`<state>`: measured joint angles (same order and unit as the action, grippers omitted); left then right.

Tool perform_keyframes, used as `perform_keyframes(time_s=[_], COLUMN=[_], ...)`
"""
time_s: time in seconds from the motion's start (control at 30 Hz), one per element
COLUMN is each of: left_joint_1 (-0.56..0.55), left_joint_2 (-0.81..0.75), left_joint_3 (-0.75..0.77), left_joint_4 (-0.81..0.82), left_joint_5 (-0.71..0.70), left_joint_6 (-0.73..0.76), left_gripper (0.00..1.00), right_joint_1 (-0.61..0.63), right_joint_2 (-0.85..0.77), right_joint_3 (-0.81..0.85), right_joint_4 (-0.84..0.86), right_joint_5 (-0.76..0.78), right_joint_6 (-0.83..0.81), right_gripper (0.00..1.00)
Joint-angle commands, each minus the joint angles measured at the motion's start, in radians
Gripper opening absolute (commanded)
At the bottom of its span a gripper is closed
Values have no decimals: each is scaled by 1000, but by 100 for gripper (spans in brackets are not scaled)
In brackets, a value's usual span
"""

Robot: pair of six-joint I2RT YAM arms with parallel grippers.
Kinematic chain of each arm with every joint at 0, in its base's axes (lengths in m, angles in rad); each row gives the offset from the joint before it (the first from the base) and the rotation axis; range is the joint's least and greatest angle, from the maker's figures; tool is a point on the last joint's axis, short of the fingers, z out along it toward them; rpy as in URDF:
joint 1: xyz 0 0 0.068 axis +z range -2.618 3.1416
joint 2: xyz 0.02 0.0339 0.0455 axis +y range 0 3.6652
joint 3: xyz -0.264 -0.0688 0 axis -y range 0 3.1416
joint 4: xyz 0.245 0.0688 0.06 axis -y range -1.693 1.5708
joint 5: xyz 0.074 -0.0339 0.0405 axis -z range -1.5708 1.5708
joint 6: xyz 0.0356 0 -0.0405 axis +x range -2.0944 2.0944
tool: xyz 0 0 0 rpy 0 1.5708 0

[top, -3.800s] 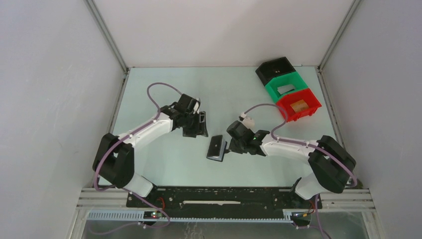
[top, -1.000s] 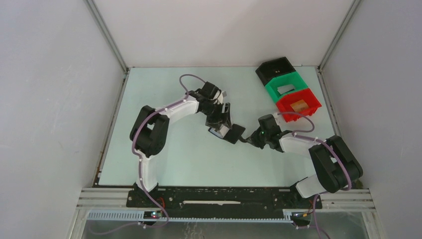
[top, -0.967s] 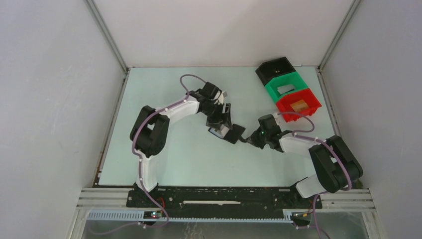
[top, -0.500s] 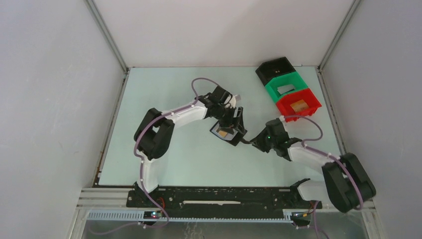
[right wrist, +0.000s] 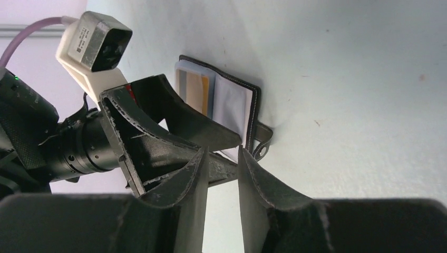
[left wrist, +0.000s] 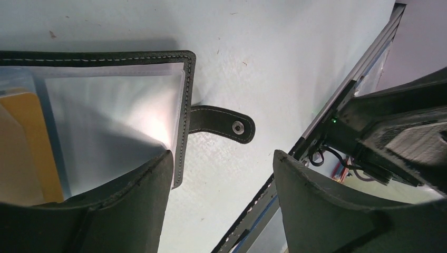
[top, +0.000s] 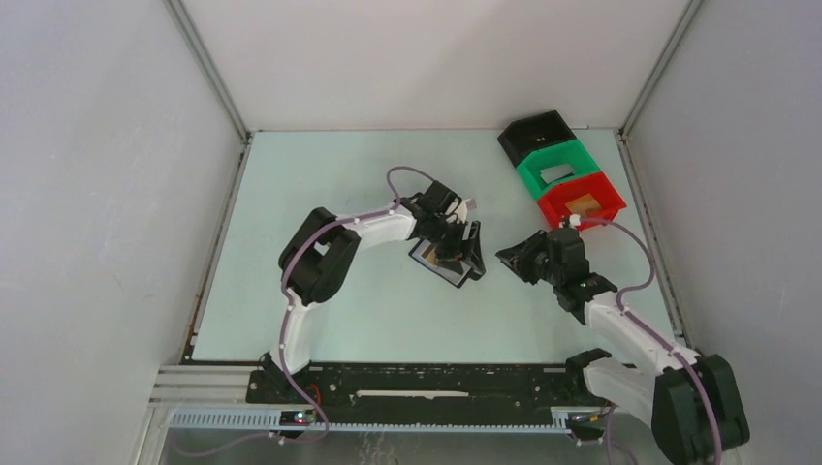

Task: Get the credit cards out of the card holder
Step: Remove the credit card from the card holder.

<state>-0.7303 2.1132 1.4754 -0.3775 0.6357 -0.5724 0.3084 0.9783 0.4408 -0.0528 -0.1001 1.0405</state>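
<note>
The card holder [top: 441, 260] lies open on the table, its closure tab [left wrist: 224, 122] sticking out to one side. Pale credit cards [left wrist: 105, 116] show in its clear pockets next to an orange-tan piece [left wrist: 26, 142]. My left gripper [left wrist: 222, 154] hangs open right over the holder [left wrist: 184, 105]. One finger [left wrist: 132, 205] covers the holder's edge and the other stands past the tab. My right gripper [right wrist: 220, 153] is a short way right of the holder [right wrist: 234, 103], its jaws slightly apart with nothing between them.
Black [top: 536, 136], green [top: 557, 167] and red [top: 582, 201] bins stand in a row at the back right. The left wrist camera [right wrist: 100, 39] and left fingers [right wrist: 174, 126] sit close in front of my right gripper.
My right gripper has let go of the holder, parted its jaws and pulled back to the right. The left arm has moved right and sits over the holder, which now lies open.
</note>
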Motion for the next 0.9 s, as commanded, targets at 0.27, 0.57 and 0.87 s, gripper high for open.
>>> perform_keyframes(time_s=[0.27,0.57,0.87], left_joint_1=[2,70,149], left_joint_2=[-88,-159,-253], left_joint_3=[-89,-197,-190], left_joint_4=[71,125,101], left_joint_5=[3,23,35], left_joint_6=[-30,-41,-33], left_gripper=[75,74,74], right_joint_1=[56,46,52], right_joint_2=[359,576,694], right_joint_3=[122,179,202], right_joint_4=[275,365,313], right_joint_5=[-125,-240,-252], right_joint_6=[110,154,101], right_gripper=[18,14,12])
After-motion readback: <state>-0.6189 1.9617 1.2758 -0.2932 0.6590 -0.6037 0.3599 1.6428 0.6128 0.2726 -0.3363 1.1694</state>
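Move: The card holder lies open on the table, its middle about 5 cm ahead of the right hand, 11 cm to its left and 9 cm below; its strap is nearer, 2 cm ahead and 5 cm left, its striped card 5 cm ahead and 13 cm left. From the left hand the holder's middle is some 6 cm ahead, 3 cm left and 4 cm down, the strap 2 cm ahead and 3 cm right, the striped card 4 cm ahead and 6 cm left. The card holder's white pocket beside the strap is where the right fingertips come down: that hand goes about 7 cm left and as far down, with 4 cm forward, tipping down some 15 degrees and closing from partly open to nearly shut. The left hand, fingers staying wide open, first sinks and backs slightly, then clears leftward about 5 cm over the pockets, edging forward and up at the end. ##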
